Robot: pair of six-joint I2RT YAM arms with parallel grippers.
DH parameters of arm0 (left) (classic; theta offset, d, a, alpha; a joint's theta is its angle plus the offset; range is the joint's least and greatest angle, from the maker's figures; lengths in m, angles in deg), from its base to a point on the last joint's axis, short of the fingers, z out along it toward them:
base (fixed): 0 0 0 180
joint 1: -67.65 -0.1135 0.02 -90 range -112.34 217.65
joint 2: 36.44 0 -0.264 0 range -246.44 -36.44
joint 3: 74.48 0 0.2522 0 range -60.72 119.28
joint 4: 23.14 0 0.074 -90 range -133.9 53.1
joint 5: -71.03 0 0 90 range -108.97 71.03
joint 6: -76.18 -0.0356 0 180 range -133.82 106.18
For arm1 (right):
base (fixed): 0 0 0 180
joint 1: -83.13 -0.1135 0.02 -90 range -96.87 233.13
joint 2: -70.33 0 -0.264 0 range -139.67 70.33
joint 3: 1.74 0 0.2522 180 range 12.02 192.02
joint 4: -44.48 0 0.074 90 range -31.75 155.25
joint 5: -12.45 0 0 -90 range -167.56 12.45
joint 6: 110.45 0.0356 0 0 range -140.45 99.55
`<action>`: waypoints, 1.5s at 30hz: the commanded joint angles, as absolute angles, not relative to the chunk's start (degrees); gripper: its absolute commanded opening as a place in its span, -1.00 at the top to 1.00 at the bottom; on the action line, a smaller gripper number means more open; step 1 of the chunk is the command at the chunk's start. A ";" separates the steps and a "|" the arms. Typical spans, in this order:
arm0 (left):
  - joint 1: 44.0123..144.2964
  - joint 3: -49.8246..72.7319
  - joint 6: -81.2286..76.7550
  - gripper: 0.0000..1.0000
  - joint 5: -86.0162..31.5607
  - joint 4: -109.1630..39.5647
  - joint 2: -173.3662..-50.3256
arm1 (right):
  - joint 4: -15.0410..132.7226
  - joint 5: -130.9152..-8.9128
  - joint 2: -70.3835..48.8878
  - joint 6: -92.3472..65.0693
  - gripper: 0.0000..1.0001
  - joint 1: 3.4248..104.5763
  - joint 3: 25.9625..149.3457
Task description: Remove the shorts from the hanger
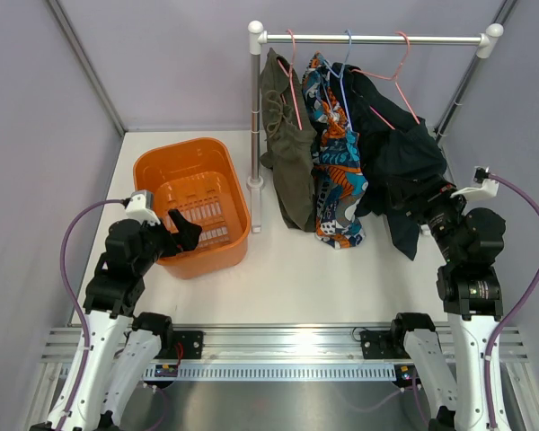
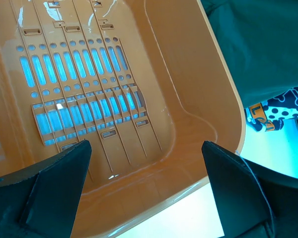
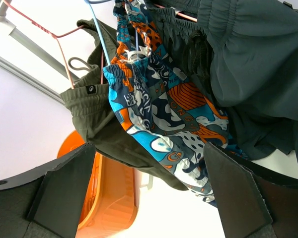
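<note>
Three pairs of shorts hang on hangers from the rack rail [image 1: 368, 39]: olive shorts [image 1: 292, 162] on a pink hanger [image 1: 294, 72], blue-and-orange patterned shorts [image 1: 337, 180] on a blue hanger [image 1: 346, 67], and black shorts [image 1: 400, 153] on a second pink hanger [image 1: 402, 81]. My right gripper [image 1: 431, 211] is open at the lower right edge of the black shorts. In the right wrist view, the gripper [image 3: 149, 148] holds nothing and faces the patterned shorts [image 3: 164, 109]. My left gripper [image 1: 187, 232] stands open and empty over the orange basket's near part.
The orange basket [image 1: 157, 171] sits left of the rack's white post [image 1: 255, 126]; the left wrist view shows its slotted floor bare [image 2: 79, 109]. Grey walls close in on both sides. White tabletop lies in front of the hanging clothes.
</note>
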State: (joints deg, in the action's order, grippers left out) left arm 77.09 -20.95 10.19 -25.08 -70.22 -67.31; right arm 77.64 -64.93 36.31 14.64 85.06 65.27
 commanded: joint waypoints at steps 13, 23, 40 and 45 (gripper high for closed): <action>77.32 -20.99 9.47 -0.98 -27.23 -67.58 -67.55 | 83.82 -69.82 34.74 4.16 -0.99 85.24 79.15; 77.32 -20.99 9.47 -0.98 -27.75 -67.31 -66.94 | 86.28 -69.90 13.25 -1.80 -0.99 85.32 106.63; 77.32 -20.99 9.39 -0.98 -28.37 -67.23 -63.51 | 103.09 -63.23 -32.33 -7.45 -0.59 85.32 151.88; 77.32 -21.08 9.30 -0.98 -28.72 -67.14 -63.25 | 99.47 -62.00 -31.09 -8.24 -0.57 85.32 146.76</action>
State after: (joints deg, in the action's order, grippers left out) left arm 77.09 -20.99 10.15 -27.00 -70.18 -63.79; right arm 102.47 -64.78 -34.29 -6.87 85.06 147.17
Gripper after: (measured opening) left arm 0.988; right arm 0.789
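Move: For the empty right hand, the neck of the right-hand pink hanger on the rail is straight ahead some 25 cm and about 9 cm higher. Its dark shorts hang roughly 20 cm ahead and 10 cm lower, almost in line; the patterned shorts, at about that reach and height, lie some 12 cm to the left. From the left hand, that hanger neck is around 28 cm ahead, 43 cm to the right and 24 cm above. Rising steeply about 20 cm first, the open right hand then swings forward some 25 cm towards the rail and dips about 12 cm as it arrives at the pink hanger of the dark shorts. On the way the wrist rolls roughly 20 degrees, its left side dropping, and the fingers narrow a little, ending with one on each side of the hanger below its hook, not shut on it. ##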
